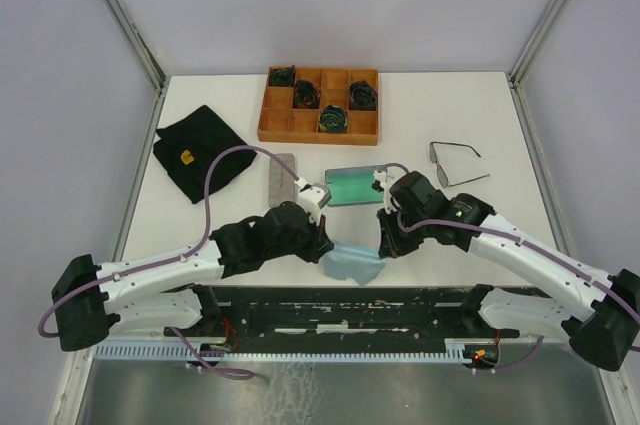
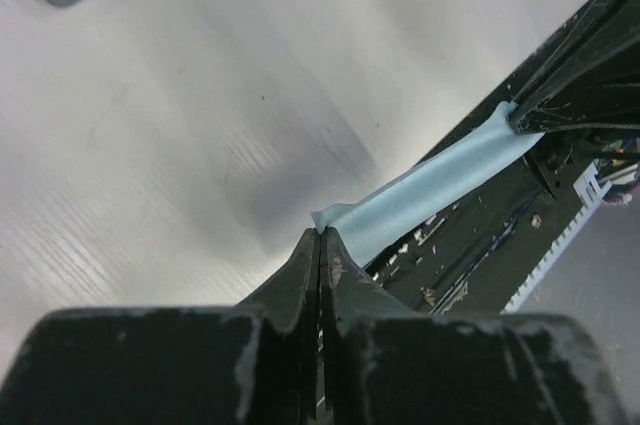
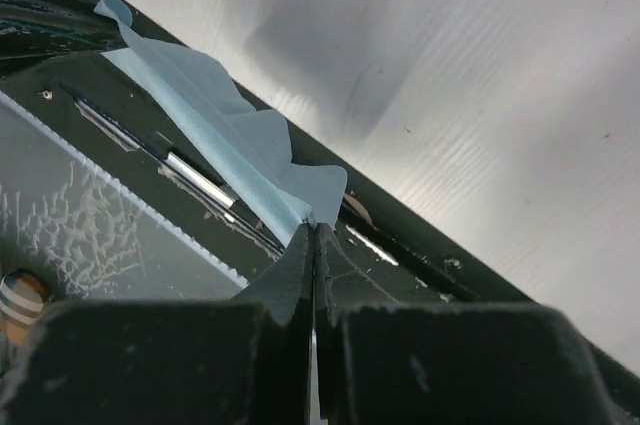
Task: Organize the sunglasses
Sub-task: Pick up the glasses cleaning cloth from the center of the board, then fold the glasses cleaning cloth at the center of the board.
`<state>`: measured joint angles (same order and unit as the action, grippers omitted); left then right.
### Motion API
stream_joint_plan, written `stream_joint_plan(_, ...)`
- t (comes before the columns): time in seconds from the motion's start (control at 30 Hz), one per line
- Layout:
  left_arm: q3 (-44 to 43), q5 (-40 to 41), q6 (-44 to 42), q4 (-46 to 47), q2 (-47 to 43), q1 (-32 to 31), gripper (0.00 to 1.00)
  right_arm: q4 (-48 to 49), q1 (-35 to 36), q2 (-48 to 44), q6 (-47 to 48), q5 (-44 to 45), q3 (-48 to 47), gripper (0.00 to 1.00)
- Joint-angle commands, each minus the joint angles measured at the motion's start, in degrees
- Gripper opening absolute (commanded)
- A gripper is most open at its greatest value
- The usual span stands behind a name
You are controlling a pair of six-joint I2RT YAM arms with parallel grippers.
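Note:
One pair of thin dark wire-framed sunglasses (image 1: 455,161) lies on the white table at the right, arms unfolded, apart from both grippers. A light blue cloth (image 1: 354,261) hangs stretched between my two grippers near the table's front edge. My left gripper (image 1: 326,245) is shut on one corner of the cloth (image 2: 420,190). My right gripper (image 1: 386,249) is shut on the next corner (image 3: 225,135) along the same edge. In the left wrist view my left gripper (image 2: 320,234) pinches the cloth's tip, and in the right wrist view my right gripper (image 3: 315,226) does the same.
A wooden compartment tray (image 1: 275,122) with dark green coiled bundles (image 1: 333,119) stands at the back. A black cloth (image 1: 195,151) lies at the left, with a grey case (image 1: 282,177) and a green case (image 1: 352,185) mid-table. The black base rail (image 1: 350,307) runs below the cloth.

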<state>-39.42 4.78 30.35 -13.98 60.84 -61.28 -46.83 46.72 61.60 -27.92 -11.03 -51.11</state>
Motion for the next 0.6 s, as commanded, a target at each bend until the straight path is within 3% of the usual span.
stream_joint_plan(0.0, 2.65, -2.63, 4.17, 3.38, 1.80, -0.69, 0.03, -2.84, -0.22, 1.79, -2.06, -1.05, -1.26, 0.00)
stream_joint_plan(0.27, 1.07, 7.64, 0.42, 13.90, 15.44, 1.61, 0.03, 10.10, -2.34, 15.02, 2.86, 10.28, -0.52, 0.00)
stream_joint_plan(0.4, 2.01, 6.95, -2.93, 24.04, 20.08, 4.44, 0.03, 16.99, -4.51, 20.57, 5.20, 12.44, -0.55, 0.00)
stream_joint_plan(0.57, 0.82, 5.75, -6.68, 29.70, 25.36, 7.44, 0.03, 21.64, -5.78, 24.06, 7.01, 16.11, -0.89, 0.00)
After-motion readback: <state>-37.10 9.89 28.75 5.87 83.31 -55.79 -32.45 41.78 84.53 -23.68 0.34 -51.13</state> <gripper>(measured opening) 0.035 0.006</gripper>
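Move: The light-blue cloth is already pinched by a corner in each gripper. The open green case it travels towards is some 21 cm ahead of the left hand, 7 cm to its right and 12 cm lower; from the right hand it lies about 23 cm ahead, 6 cm left and likewise 12 cm down. The grey case is roughly 23 cm ahead of the left hand, 14 cm left and 12 cm below. Lower both closed grippers together by about 8.5 cm while sweeping them forward towards the open green case, some 7 to 8 cm, starting the drop first and letting the forward reach build. Keep both corners of the light-blue cloth pinched and spread apart so its free part trails back towards the base; turn the wrists only slightly, the right one about 15 degrees. ##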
